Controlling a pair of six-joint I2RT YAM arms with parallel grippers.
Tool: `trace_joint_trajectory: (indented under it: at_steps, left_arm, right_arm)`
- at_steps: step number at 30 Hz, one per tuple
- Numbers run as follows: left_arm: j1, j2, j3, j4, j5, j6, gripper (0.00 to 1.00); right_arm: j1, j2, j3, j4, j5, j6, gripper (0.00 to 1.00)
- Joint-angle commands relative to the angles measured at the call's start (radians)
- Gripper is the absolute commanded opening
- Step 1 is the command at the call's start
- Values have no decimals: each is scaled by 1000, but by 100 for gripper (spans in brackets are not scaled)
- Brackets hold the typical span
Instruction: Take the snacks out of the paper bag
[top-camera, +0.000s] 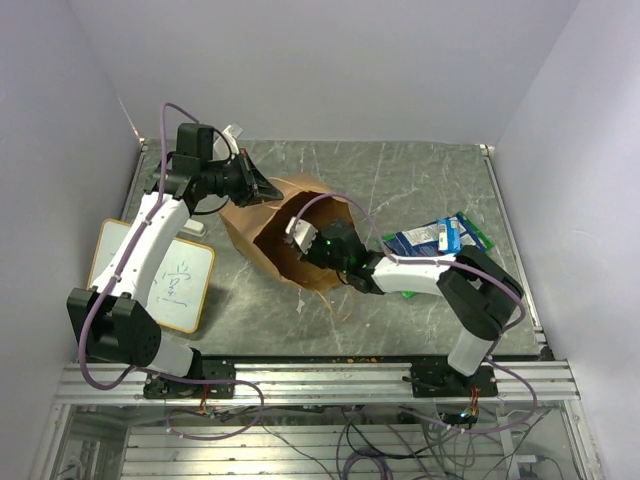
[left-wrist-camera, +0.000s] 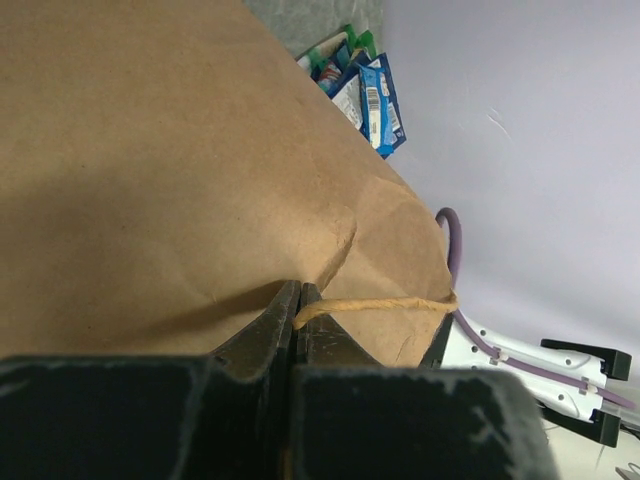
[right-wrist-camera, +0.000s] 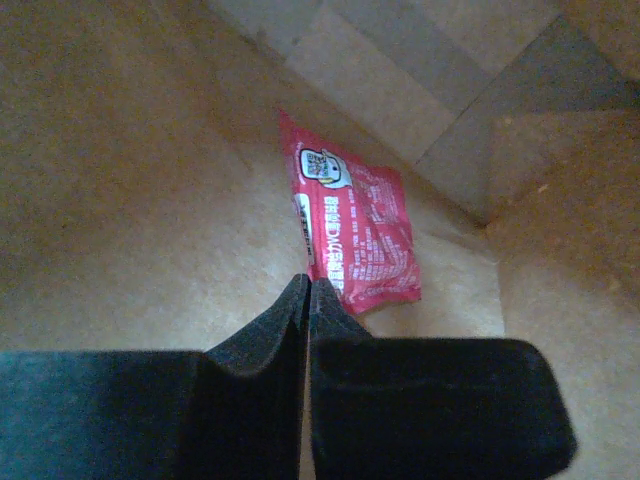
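Observation:
The brown paper bag (top-camera: 262, 228) lies on its side on the table, its mouth facing right. My left gripper (top-camera: 266, 190) is at the bag's upper rim, shut on the thin string handle (left-wrist-camera: 380, 303); the left wrist view shows the string pinched at the tips of that gripper (left-wrist-camera: 297, 297) against the bag's wall (left-wrist-camera: 150, 150). My right gripper (top-camera: 300, 236) reaches inside the bag. In the right wrist view it (right-wrist-camera: 308, 284) is shut on the near corner of a small red snack packet (right-wrist-camera: 358, 225), which lies on the inner wall. Several blue and green snacks (top-camera: 440, 238) lie outside to the right.
A small whiteboard (top-camera: 175, 280) with writing lies at the left, beside the left arm. The pile of snack packets (left-wrist-camera: 365, 90) sits close to the table's right edge. White walls enclose the table at the back and both sides.

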Motion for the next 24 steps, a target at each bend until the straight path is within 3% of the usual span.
trace_joint_trajectory:
  at_steps: [1, 14, 24]
  left_arm:
    - [16, -7, 22, -1, -16, 16, 7]
    - [20, 18, 31, 46, 20, -33, 7]
    - [20, 34, 45, 54, 25, -40, 7]
  right_arm:
    - [-3, -104, -38, 28, -49, -44, 0]
    - [-2, -318, -120, -39, -189, -102, 0]
    - [-2, -426, -61, -124, -171, -90, 0]
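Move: The right hand is inside the paper bag with the red snack packet already pinched at its fingertips. The pile of snacks already taken out lies about 32 cm to this hand's right, some 5 cm farther out and 8 cm below. The bag's middle is about 4 cm ahead and 3 cm to the left, roughly level with the hand. From the left hand, which holds the bag's upper edge, the pile is about 40 cm right, 5 cm ahead and 28 cm lower. The right hand draws the red packet up from the bottom of the bag towards its mouth, rising about 10 cm and backing about 5 cm towards the base, while its shut fingers keep their pinch. As it climbs, the wrist tips the fingers up a little and swings them some 10 degrees counter-clockwise, and the left hand keeps hold of the bag's upper edge and cord handle, holding the bag open. ##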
